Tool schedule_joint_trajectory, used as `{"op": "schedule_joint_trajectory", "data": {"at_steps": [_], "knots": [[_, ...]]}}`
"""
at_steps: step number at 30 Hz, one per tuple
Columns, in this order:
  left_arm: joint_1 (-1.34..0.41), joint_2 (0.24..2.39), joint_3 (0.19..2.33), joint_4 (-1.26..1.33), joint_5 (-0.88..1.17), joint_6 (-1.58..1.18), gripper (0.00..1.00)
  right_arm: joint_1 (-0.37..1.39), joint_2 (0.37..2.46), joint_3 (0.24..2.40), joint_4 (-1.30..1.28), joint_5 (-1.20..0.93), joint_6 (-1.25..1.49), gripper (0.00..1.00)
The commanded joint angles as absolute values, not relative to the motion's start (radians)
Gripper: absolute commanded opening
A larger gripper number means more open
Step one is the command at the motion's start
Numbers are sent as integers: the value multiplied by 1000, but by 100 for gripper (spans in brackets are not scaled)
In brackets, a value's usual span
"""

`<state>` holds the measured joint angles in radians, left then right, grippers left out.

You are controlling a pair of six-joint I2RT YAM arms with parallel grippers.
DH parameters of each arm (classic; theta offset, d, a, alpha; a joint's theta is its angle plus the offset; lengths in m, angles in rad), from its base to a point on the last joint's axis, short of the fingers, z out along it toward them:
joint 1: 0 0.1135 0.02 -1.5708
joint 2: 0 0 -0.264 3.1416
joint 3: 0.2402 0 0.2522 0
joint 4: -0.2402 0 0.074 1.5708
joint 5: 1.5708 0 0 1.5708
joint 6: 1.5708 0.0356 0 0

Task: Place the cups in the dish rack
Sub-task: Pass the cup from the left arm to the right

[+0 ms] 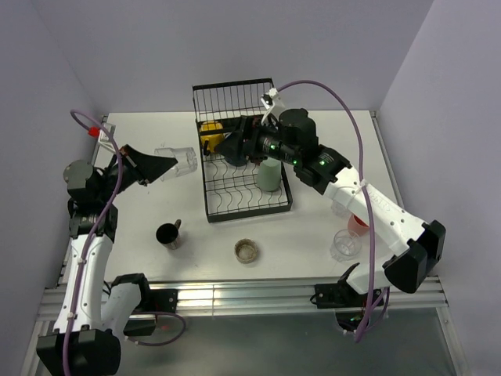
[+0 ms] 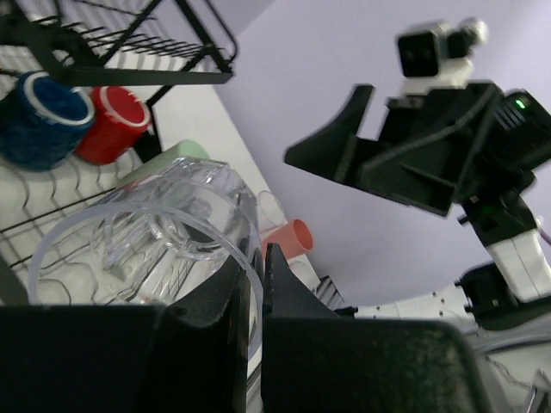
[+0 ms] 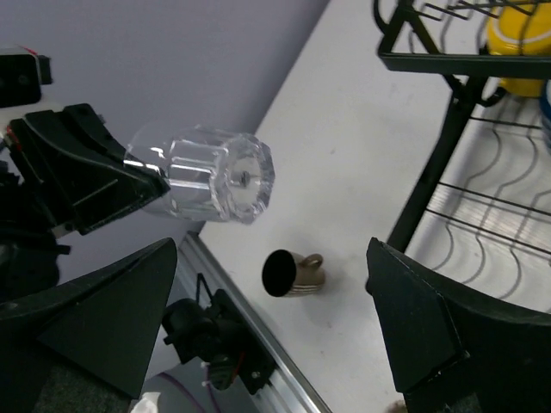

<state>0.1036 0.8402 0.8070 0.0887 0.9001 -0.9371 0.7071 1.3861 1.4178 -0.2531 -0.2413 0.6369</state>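
My left gripper (image 1: 166,165) is shut on the rim of a clear glass (image 1: 178,160), held on its side in the air left of the black wire dish rack (image 1: 275,205). The wrist view shows the rim pinched between the fingers (image 2: 225,292). My right gripper (image 1: 225,148) hovers open over the rack's left side, empty, facing the clear glass (image 3: 207,176). A yellow mug (image 1: 210,135), a navy mug (image 2: 39,116), a red mug (image 2: 116,125) and a green tumbler (image 1: 268,174) sit in the rack.
A black mug (image 1: 168,234) and a low brownish glass (image 1: 246,251) stand on the table near the front. At the right, under my right arm, are a clear glass (image 1: 344,244) and a pink tumbler (image 1: 358,225).
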Motion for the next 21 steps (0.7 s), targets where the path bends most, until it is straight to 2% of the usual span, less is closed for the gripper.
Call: {"op": "schedule_joint_trajectory", "data": {"at_steps": [1,4,8,15,21], "knots": [[110,789,772,410,1028,-1072,0,710,1400,1431,-103,-353,695,99],[110,785,733,510,1060,-1169,0,710,1402,1401,-29,-402,728,99],[112,804,681,781,1086,-1352,0,710,1405,1364,49,-445,762,99],[112,850,640,1023,1089,-1522,0,712,1407,1302,184,-526,819,100],[112,873,634,1092,1086,-1581,0,730,1424,1282,262,-571,850,100]]}}
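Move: The left hand holds the clear cup, its middle some 2 cm to the right of the fingertips' pinch and 2 cm lower. The open right gripper waits about 13 cm to the right and 4 cm farther out, roughly level. The black mug stands about 9 cm back, 5 cm left and 29 cm below. From the right hand the clear cup is roughly 11 cm left and 4 cm back, slightly lower; some 25 cm below that hand sit the green cup, 10 cm right, and the blue cup, 6 cm ahead. Still pinching the clear cup by its wall, the left hand draws back about 5 cm and rises nearly as much, turning clockwise so the cup's closed end swings towards the right gripper. The right hand, fingers kept wide open, comes left and back towards the cup, rising slightly and turning some 20 degrees, mainly rolling its left side up and swinging counter-clockwise. ##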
